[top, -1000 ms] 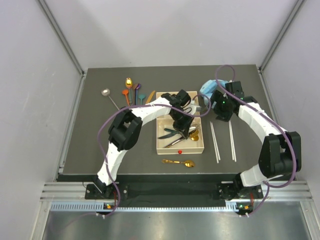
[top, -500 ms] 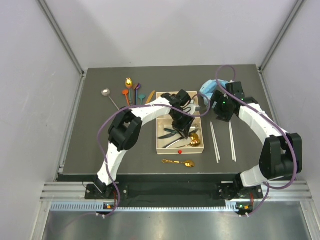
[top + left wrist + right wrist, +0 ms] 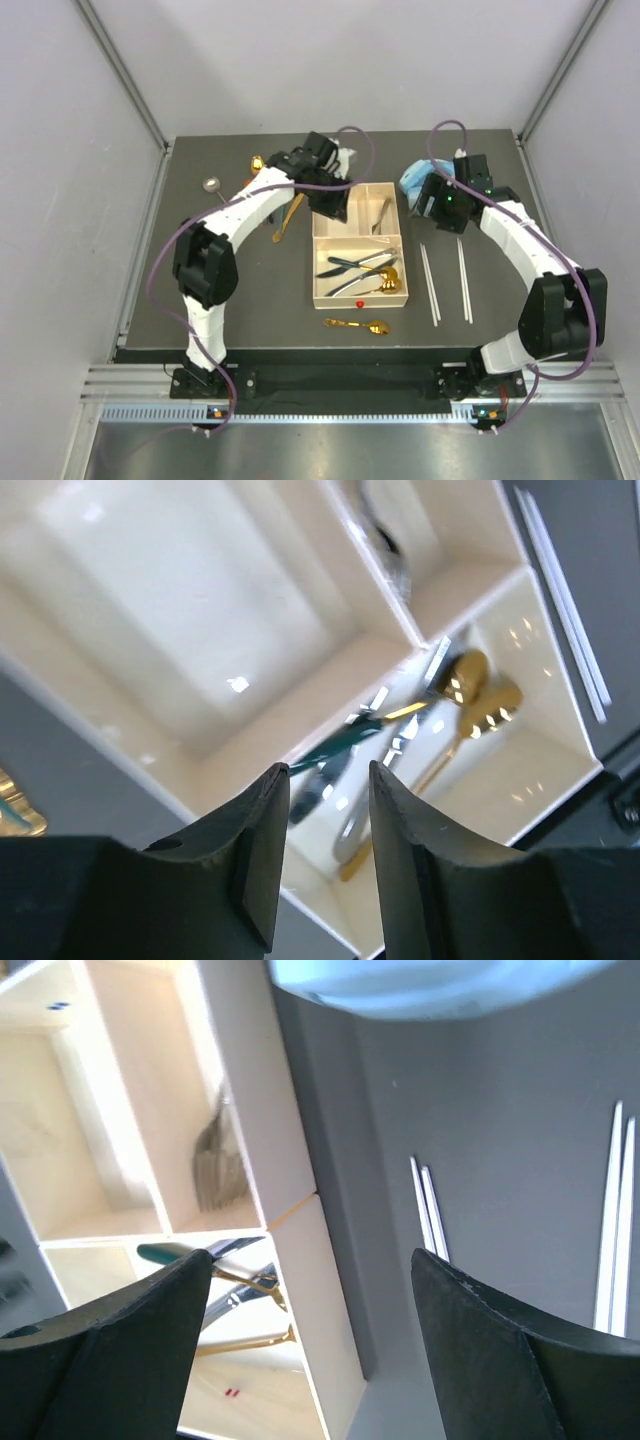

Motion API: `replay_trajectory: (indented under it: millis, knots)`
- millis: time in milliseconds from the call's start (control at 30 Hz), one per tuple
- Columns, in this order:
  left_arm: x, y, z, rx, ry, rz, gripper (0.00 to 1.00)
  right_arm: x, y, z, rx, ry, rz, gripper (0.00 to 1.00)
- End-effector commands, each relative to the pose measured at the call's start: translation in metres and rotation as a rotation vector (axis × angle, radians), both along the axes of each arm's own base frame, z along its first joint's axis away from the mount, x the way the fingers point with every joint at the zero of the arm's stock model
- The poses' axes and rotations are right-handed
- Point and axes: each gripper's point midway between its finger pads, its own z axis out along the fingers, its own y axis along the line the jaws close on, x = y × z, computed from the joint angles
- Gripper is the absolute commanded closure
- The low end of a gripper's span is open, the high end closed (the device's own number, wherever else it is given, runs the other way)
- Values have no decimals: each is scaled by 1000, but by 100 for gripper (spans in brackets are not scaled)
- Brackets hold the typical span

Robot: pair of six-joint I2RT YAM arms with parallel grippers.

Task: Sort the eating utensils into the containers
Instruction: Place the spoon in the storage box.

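The cream tray (image 3: 316, 262) has two small sections at the back and a large one in front. The large section holds dark-and-silver knives (image 3: 345, 266), gold spoons (image 3: 480, 695) and a teal spoon (image 3: 350, 742). A fork (image 3: 383, 212) lies in the back right section, and the back left section is bare. My left gripper (image 3: 329, 203) (image 3: 330, 780) hangs open and holds nothing above the tray's back left corner. My right gripper (image 3: 430, 207) (image 3: 312, 1255) is open wide just right of the tray. On the table lie a gold spoon (image 3: 358, 325) and pale chopsticks (image 3: 430, 285).
A light-blue bowl sits behind my right gripper. More chopsticks (image 3: 463, 280) lie further right. A grey spoon (image 3: 212, 185), a gold spoon (image 3: 257, 163) and a wooden-coloured utensil (image 3: 283, 222) lie left of the tray, partly under my left arm.
My left gripper opened over the large section, then swung back and left to the tray's back left corner. The right arm barely moved.
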Motion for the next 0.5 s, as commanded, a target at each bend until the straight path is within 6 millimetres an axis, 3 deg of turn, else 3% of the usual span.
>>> replay_trajectory:
  millis: [0, 100, 133, 200, 300, 467]
  knots:
    - [38, 37, 46, 19, -149, 217, 58, 17, 16, 59, -19, -158, 146, 19]
    - [45, 61, 47, 12, -141, 370, 58, 18, 42, 84, -26, -207, 265, 20]
    - [40, 68, 34, 19, -110, 394, 58, 17, 51, 85, -25, -204, 301, 20]
    - [46, 78, 38, -13, -125, 475, 58, 8, 78, 88, -12, -205, 413, 20]
    - [43, 88, 27, 24, -112, 535, 59, -6, 108, 82, -21, -155, 535, 20]
    - [51, 109, 27, 79, -128, 602, 59, -24, 131, 55, -36, -33, 664, 18]
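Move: About 22 cm back and 16 cm to the left of the right hand, roughly 12 cm lower, lies the gold spoon in front of the box. The spoon already in the box sits some 12 cm back and 11 cm left of the right hand; the white chopsticks are 12 cm back and 3 cm right. From the left hand the spoon in front is about 22 cm back and 2 cm right, and the gold knife 8 cm ahead and 15 cm left. Leftward, the empty right hand swings some 12 cm in from beside the box to over its compartments, rising about 9 cm before starting to sink and ease back, turning some 30 degrees counter-clockwise with fingers wide open. The left hand clears off the box, about 10 cm left and a little forward towards the gold knife, also turning counter-clockwise, its fingers staying part open. ##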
